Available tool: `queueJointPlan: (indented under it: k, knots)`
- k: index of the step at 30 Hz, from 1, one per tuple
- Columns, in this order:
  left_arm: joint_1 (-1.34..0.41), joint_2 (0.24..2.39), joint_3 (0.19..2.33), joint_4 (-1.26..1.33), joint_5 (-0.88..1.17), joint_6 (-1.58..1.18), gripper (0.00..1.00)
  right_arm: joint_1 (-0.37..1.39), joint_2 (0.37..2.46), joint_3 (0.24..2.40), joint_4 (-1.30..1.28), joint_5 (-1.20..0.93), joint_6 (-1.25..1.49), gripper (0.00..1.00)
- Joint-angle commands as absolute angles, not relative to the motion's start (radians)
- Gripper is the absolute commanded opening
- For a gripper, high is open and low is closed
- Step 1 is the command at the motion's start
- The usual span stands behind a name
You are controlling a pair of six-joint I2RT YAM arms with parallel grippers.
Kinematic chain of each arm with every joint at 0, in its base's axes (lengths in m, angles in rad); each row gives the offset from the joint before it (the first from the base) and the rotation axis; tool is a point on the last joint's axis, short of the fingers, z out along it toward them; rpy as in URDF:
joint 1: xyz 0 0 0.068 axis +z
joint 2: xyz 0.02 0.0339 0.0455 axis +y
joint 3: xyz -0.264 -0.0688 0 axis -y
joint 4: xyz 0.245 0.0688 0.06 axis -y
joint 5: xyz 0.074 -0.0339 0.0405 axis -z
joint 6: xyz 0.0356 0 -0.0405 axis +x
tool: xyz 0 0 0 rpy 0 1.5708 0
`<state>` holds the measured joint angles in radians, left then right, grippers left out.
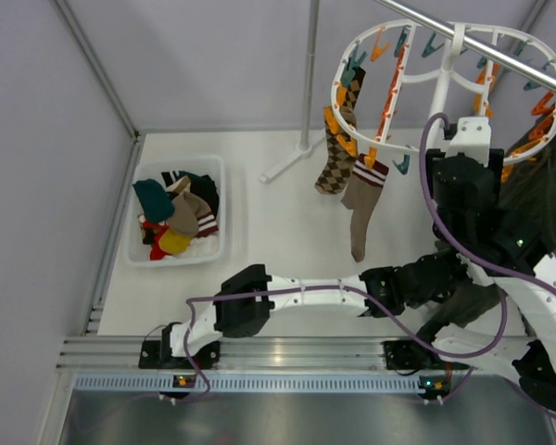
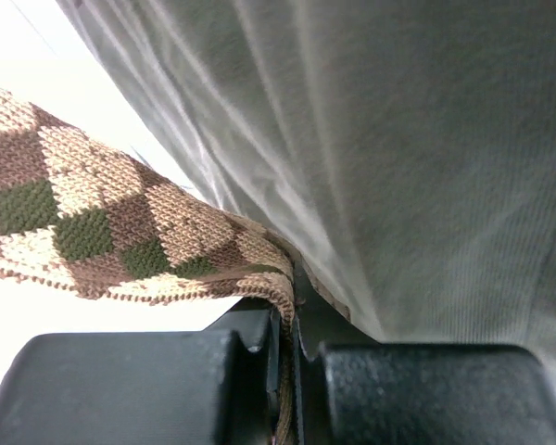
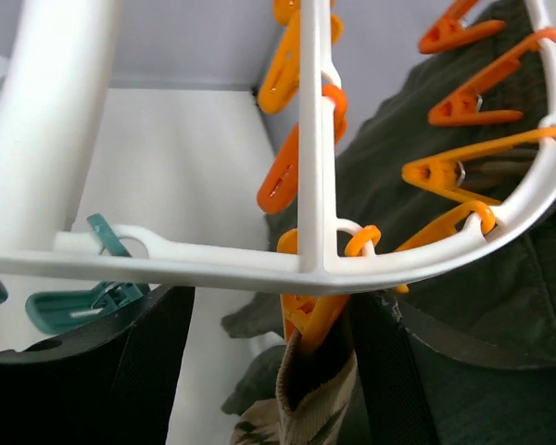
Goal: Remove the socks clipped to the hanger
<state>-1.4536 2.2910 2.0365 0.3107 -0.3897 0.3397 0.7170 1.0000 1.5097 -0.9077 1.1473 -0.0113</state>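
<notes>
The white hanger (image 1: 352,56) hangs at the back right, with orange and teal clips along its rim. An argyle sock (image 1: 336,158) and a brown sock with a striped cuff (image 1: 361,199) dangle from its left side. In the left wrist view, my left gripper (image 2: 295,320) is shut on the edge of a brown-and-green argyle sock (image 2: 83,222), under the dark green garment (image 2: 398,139). My right gripper (image 3: 273,311) stands open just below the hanger's rim (image 3: 213,264). An orange clip (image 3: 317,320) holding a patterned sock's cuff (image 3: 315,399) sits between its fingers, close to the right one.
A clear bin (image 1: 219,206) holding several loose socks sits on the table at the left. A metal rail (image 1: 482,42) carries the hanger, and a stand pole (image 1: 309,74) rises behind. The dark green garment (image 1: 528,199) hangs at the right behind the arms.
</notes>
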Motion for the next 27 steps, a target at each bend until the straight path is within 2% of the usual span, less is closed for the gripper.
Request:
queueJointPlan:
  k: [1,3,11,22,27]
  knots:
    - [-1.444,2.152,1.949,0.331,-0.397,0.269,0.00,0.706,0.954,1.586,-0.988,0.941,0.084,0.65]
    - [-1.433,2.113,1.890,0.331,-0.384,0.226,0.00,0.704,0.937,1.600,-1.000,0.856,0.098,0.71]
    - [-1.353,1.863,1.545,0.331,-0.212,0.042,0.00,0.703,0.917,1.617,-0.999,0.654,0.130,0.83]
    - [-1.140,1.522,1.217,0.331,0.345,-0.181,0.00,0.703,0.896,1.637,-0.927,0.313,0.163,0.86]
    - [-1.074,1.416,1.140,0.331,0.393,-0.247,0.00,0.703,0.851,1.577,-0.839,0.268,0.205,0.86]
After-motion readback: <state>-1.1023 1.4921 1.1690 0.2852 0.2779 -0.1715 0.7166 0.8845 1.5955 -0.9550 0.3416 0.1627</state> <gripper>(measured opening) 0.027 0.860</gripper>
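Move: The left hand already pinches the lower end of the argyle sock; the white basket lies about 66 cm to its left, 20 cm farther out and 24 cm lower. From that hand, the orange clip on the sock's cuff is some 9 cm ahead, 1 cm right and 13 cm up. That clip sits about 2 cm ahead of the right hand, level sideways and in height. The striped sock hangs about 22 cm left of the right hand, level ahead, its middle 10 cm lower. The left hand keeps its pinch on the argyle sock and drags it about 20 cm left towards the basket, bowing a little forward and then back, and rising slightly at the end as its wrist rolls. The right hand follows the orange clip about 11 cm left and a little back, swinging some 40 degrees counter-clockwise with its left side rising while its fingers open wider, so that they end around the clip and cuff. ##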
